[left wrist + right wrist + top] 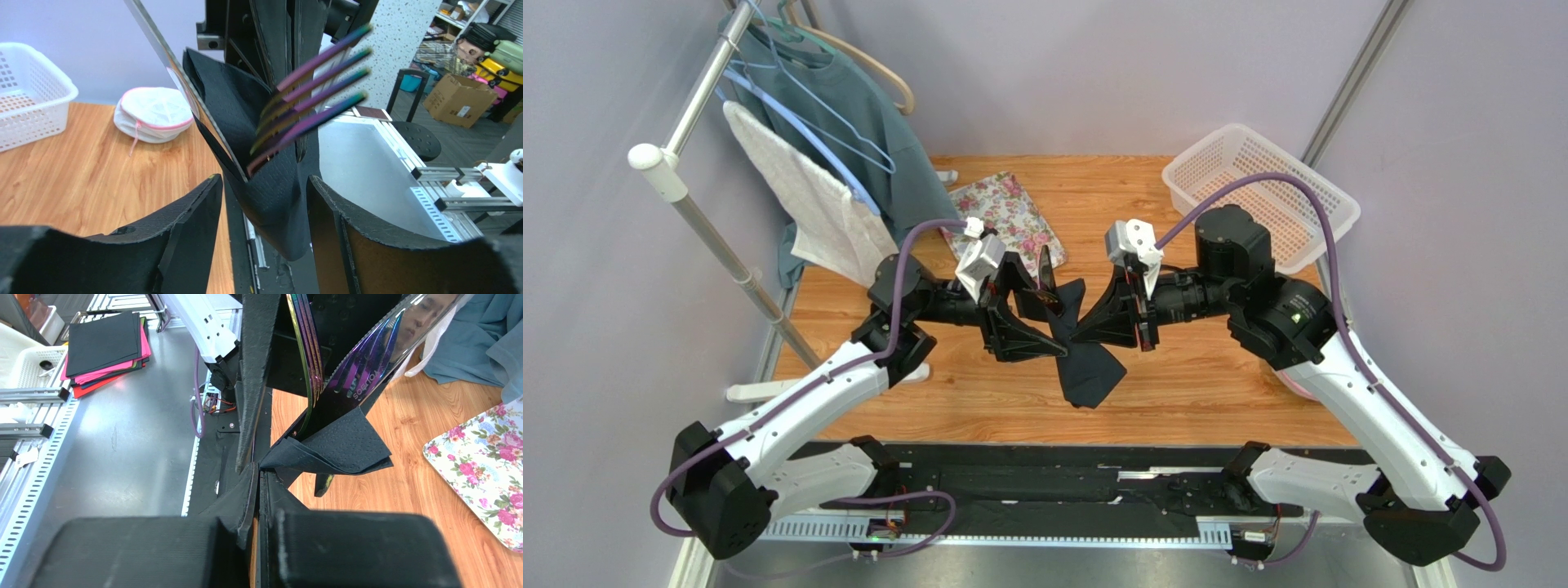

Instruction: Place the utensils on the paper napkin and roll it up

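The black paper napkin (1090, 368) hangs above the table between my two grippers, folded round the utensils. In the left wrist view the purple fork (313, 86) sticks out of the napkin (276, 190) tines up, and the grey knife (159, 43) stands beside it. My left gripper (264, 184) is open, its fingers either side of the napkin's lower fold with a gap on the left. My right gripper (259, 471) is shut on a corner of the napkin (334, 450); the fork (305, 343) and the shiny knife blade (374, 361) rise behind it.
A floral tray (1004, 218) lies at the back of the wooden table and a white basket (1259, 184) at the back right. A clothes rack (707, 208) with garments stands at the left. A white and pink pouch (153, 113) sits near the basket.
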Robot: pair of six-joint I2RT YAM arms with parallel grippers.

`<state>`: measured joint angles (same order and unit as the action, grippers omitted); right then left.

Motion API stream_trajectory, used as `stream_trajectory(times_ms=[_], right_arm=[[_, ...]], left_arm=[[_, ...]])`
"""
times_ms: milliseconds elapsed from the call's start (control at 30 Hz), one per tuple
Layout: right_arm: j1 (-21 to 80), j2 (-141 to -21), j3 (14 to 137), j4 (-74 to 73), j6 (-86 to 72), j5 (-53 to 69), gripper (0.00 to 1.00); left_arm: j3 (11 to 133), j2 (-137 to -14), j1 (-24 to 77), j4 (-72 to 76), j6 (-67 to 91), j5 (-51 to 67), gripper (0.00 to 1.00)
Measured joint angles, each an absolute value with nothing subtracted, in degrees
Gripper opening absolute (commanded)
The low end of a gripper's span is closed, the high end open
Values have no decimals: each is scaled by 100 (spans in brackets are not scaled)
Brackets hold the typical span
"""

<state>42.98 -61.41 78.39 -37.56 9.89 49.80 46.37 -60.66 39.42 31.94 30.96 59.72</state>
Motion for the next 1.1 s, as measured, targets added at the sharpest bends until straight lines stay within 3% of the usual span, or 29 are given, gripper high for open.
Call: stream_trajectory(times_ms=[333, 433, 600, 733, 800, 900, 1033, 1100], right_arm=[[4412, -6139, 7839, -3839, 1111, 4888, 0], [4418, -6130, 7839, -3850, 1127, 4845, 0], [4418, -6101, 7839, -3879, 1129, 4748, 0], [4421, -6066, 7839, -3874, 1129, 4672, 0], [4423, -6053, 7839, -3863, 1129, 4637, 6], [4447, -6029, 7837, -3848, 1116, 4536, 24], [4445, -5898, 7837, -3835, 1050, 4322, 62], [4445, -5795, 7837, -3839, 1044, 4193, 70]], left_arm=[[4753, -6066, 3968, 3234, 3271, 5966, 43], [4753, -6066, 3986, 3249, 3374, 5975, 34], [4753, -6058, 4027, 3304, 3472, 6042, 0], [4753, -6012, 4042, 3258, 3465, 5992, 0], [4753, -5953, 4049, 3159, 3446, 5929, 0], [4753, -5889, 4053, 3035, 3424, 5841, 0], [4753, -5813, 4051, 2731, 3413, 5817, 0], [4753, -5784, 4051, 2582, 3371, 5789, 0]])
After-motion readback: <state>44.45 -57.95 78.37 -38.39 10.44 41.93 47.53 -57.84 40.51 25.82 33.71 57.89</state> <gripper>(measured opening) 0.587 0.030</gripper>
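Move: The napkin roll, still held in the right gripper's closed fingertips, is just in front of the open left fingers: some 2 cm to the left hand's right, about 1 cm back and 1 cm above. Counted from the left hand, the right fingertips are about 4 cm to the right, level fore and aft, 2 cm higher; the utensil ends stick up about 4 cm ahead and 6 cm above, straight in line sideways. For the right hand, the roll is about 2 cm left, 1 cm back and 1 cm below. Bring the left gripper about 1 cm up and then 1 cm back while closing it from a bit over half open to shut, so it pinches the napkin roll just below the utensil ends. Hold the right gripper nearly still and shut until that grip is made, then open its fingers a bit over halfway and ease it about 1 cm right and slightly up, away from the roll. ##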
